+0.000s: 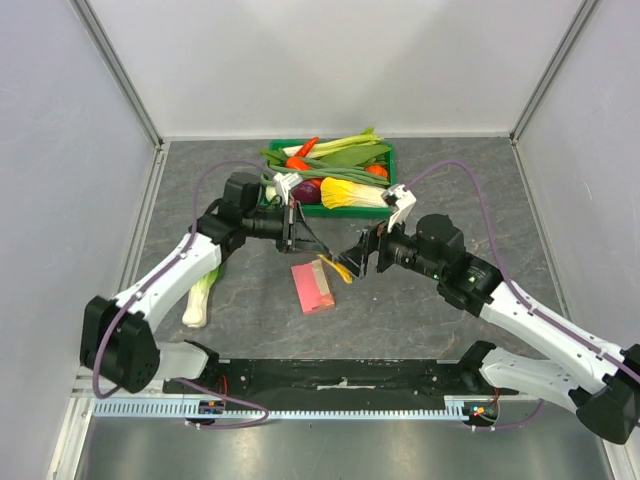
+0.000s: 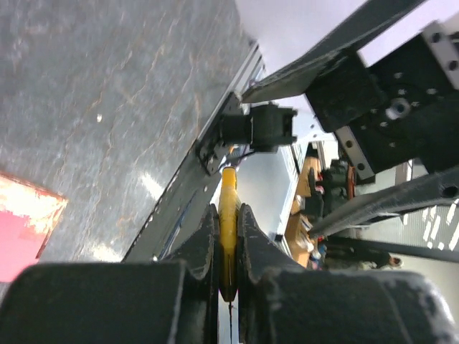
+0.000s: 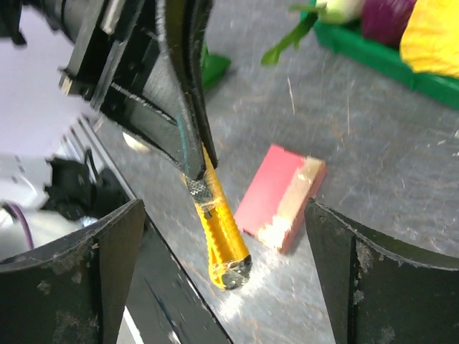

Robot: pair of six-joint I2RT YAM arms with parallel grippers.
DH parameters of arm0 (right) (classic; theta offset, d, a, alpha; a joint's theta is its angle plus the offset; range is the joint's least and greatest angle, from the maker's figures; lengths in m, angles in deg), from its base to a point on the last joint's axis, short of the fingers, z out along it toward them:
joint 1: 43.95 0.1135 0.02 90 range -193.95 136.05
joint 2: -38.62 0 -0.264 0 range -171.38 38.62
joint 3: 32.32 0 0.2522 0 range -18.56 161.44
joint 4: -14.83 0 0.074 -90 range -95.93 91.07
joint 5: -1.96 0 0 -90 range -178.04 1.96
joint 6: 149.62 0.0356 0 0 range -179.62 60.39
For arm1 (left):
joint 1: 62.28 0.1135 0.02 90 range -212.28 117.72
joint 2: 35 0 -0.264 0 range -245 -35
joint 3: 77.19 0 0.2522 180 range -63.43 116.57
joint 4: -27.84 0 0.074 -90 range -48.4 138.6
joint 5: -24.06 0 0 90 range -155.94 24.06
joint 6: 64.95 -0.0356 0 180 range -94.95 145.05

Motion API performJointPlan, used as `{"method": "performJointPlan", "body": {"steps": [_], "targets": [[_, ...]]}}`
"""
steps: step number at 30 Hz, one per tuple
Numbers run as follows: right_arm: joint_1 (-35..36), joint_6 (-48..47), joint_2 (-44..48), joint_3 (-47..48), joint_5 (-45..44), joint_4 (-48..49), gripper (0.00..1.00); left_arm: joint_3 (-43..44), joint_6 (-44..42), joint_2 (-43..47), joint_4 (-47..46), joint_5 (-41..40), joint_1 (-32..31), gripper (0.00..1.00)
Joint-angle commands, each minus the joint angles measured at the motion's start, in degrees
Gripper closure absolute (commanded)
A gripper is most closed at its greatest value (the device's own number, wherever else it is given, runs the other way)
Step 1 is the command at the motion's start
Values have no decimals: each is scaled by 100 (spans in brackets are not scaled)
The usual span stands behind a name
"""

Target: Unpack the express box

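The express box (image 1: 313,287), a thin pink carton, lies flat on the grey table between the two arms; it shows also in the left wrist view (image 2: 20,231) and in the right wrist view (image 3: 276,192). My left gripper (image 1: 318,250) is shut on a yellow utility knife (image 1: 338,266), whose body sits pinched between the jaws (image 2: 228,215) and hangs above the table beside the box. My right gripper (image 1: 362,256) stands wide open around the knife's free end (image 3: 224,236) without touching it. The left fingers (image 3: 183,107) hold the knife's upper end.
A green crate (image 1: 388,152) full of vegetables stands at the back, just behind both wrists. A leek (image 1: 200,296) lies on the table under the left arm. A black rail (image 1: 330,375) runs along the near edge.
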Motion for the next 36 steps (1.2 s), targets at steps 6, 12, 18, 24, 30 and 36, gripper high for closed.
{"method": "performJointPlan", "body": {"steps": [6, 12, 18, 24, 30, 36], "targets": [[-13, 1656, 454, 20, -1756, 1667, 2, 400, 1955, 1383, -2108, -1908, 16, 98], [-4, 1558, 147, 528, -563, 2469, 6, 102, 2755, 1823, -2987, -2146, 16, 98], [-4, 1955, 85, 599, -297, 3383, 22, -294, 3274, 1929, -3920, -1988, 16, 98], [-13, 2042, -11, 862, -87, 3322, 50, -417, 3398, 2008, -4167, -1979, 16, 98], [-13, 2087, -100, 960, -95, 3024, 94, -190, 2865, 2017, -3555, -1866, 25, 98], [-4, 1973, 32, 995, -114, 2794, 100, 198, 1879, 2122, -2427, -1497, 279, 48]]}}
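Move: In the left hand's shut fingers is the yellow knife, its middle about 4 cm right, 2 cm back and 3 cm below. From the right hand, jaws open, that middle lies some 3 cm left, 2 cm back and 5 cm below. Under the hands, the express box is about 10 cm left, 2 cm back and 23 cm below the right hand. The vegetable crate is roughly 24 cm ahead, 6 cm left and 20 cm below it. Rising together nearly 20 cm, both hands carry the handover up away from the express box, each tipping its fingers upward by some 30 degrees. The right keeps its open jaws around the yellow knife's free end, then shuts them on it near the top; only then do the left fingers begin to open. ##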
